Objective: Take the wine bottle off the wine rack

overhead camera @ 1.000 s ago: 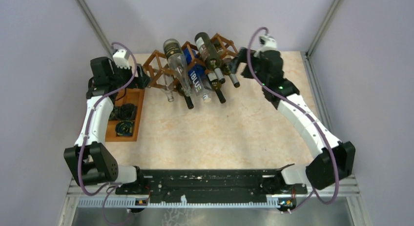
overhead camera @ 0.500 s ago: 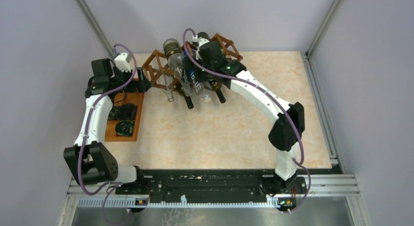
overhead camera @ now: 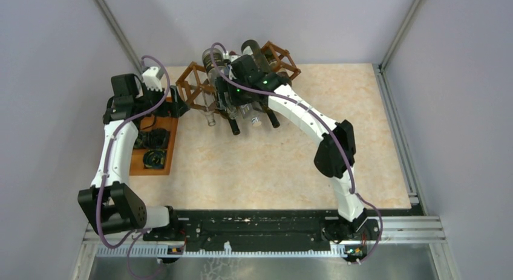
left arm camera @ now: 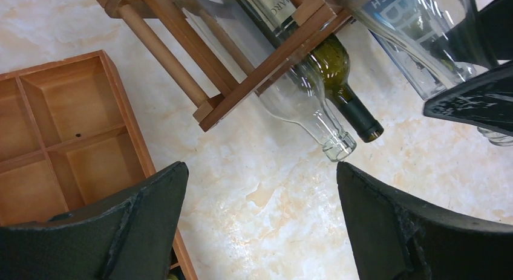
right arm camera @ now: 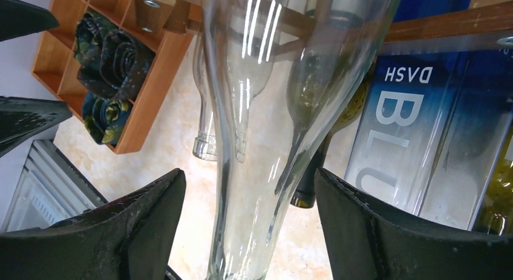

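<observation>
The wine rack (overhead camera: 192, 86), a reddish-brown lattice, stands at the back of the table with several bottles lying in and on it. My right gripper (overhead camera: 225, 94) reaches over it from the right. In the right wrist view its jaws (right arm camera: 249, 171) stand open on either side of a clear glass wine bottle (right arm camera: 260, 110), with a gap on each side. The arm hides only the middle of that bottle from above. My left gripper (left arm camera: 260, 165) hangs open over bare table by the rack's left end (left arm camera: 199, 56), holding nothing.
A blue-labelled bottle (right arm camera: 411, 129) and a dark green bottle (left arm camera: 345, 80) lie beside the clear one; a second clear bottle (left arm camera: 314, 120) pokes out lower down. An orange-brown compartment tray (overhead camera: 158, 141) holding dark fabric rolls (right arm camera: 109, 68) sits left of the rack.
My right arm has swung from the rack's right side leftwards over it, and its jaws have narrowed around the clear bottle. The left arm has barely moved.
</observation>
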Robot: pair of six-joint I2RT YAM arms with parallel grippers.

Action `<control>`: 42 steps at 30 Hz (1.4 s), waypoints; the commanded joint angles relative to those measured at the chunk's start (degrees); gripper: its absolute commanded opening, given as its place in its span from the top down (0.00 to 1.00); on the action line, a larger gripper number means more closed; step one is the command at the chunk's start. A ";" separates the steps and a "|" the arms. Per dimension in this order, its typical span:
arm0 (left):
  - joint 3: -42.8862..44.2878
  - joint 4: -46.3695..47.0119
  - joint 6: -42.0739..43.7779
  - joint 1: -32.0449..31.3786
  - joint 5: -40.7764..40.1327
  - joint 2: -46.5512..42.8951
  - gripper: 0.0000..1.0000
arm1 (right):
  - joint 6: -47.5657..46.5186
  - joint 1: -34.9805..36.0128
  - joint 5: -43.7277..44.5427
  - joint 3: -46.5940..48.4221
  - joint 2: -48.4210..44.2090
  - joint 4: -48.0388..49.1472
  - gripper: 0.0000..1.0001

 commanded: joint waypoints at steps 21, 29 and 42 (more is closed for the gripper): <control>-0.02 -2.38 7.03 0.43 12.65 -3.97 0.03 | 3.52 0.13 -1.61 3.19 2.37 3.65 0.65; -0.73 -1.95 12.02 0.01 15.49 -5.29 0.01 | 5.84 -0.33 -4.50 2.74 -0.75 5.77 0.99; -1.86 -2.59 27.75 -5.55 15.28 -10.80 0.01 | 5.96 -1.59 -11.03 4.91 -10.31 5.23 1.00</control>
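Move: The clear bottle's neck lies some 2 cm below the right hand point, otherwise almost level with it. From this hand, the blue bottle is about 5 cm right, 3 cm ahead and 6 cm lower, and the small clear bottle 7 cm left, 2 cm ahead and 14 cm down. From the left hand, the neck is about 14 cm right, level fore and aft and 2 cm lower; the small clear bottle is 6 cm right, 1 cm ahead and 14 cm down. The clear bottle's neck gets pinched between the right fingers, which sink about 2 cm over it, close until they stop on the glass and keep hold as the hand rises roughly 2 cm again, tipping slightly. The open left hand swings right, up and back, 4–5 cm each way, nearing the bottle while turning some 25 degrees clockwise and tilting upward. ##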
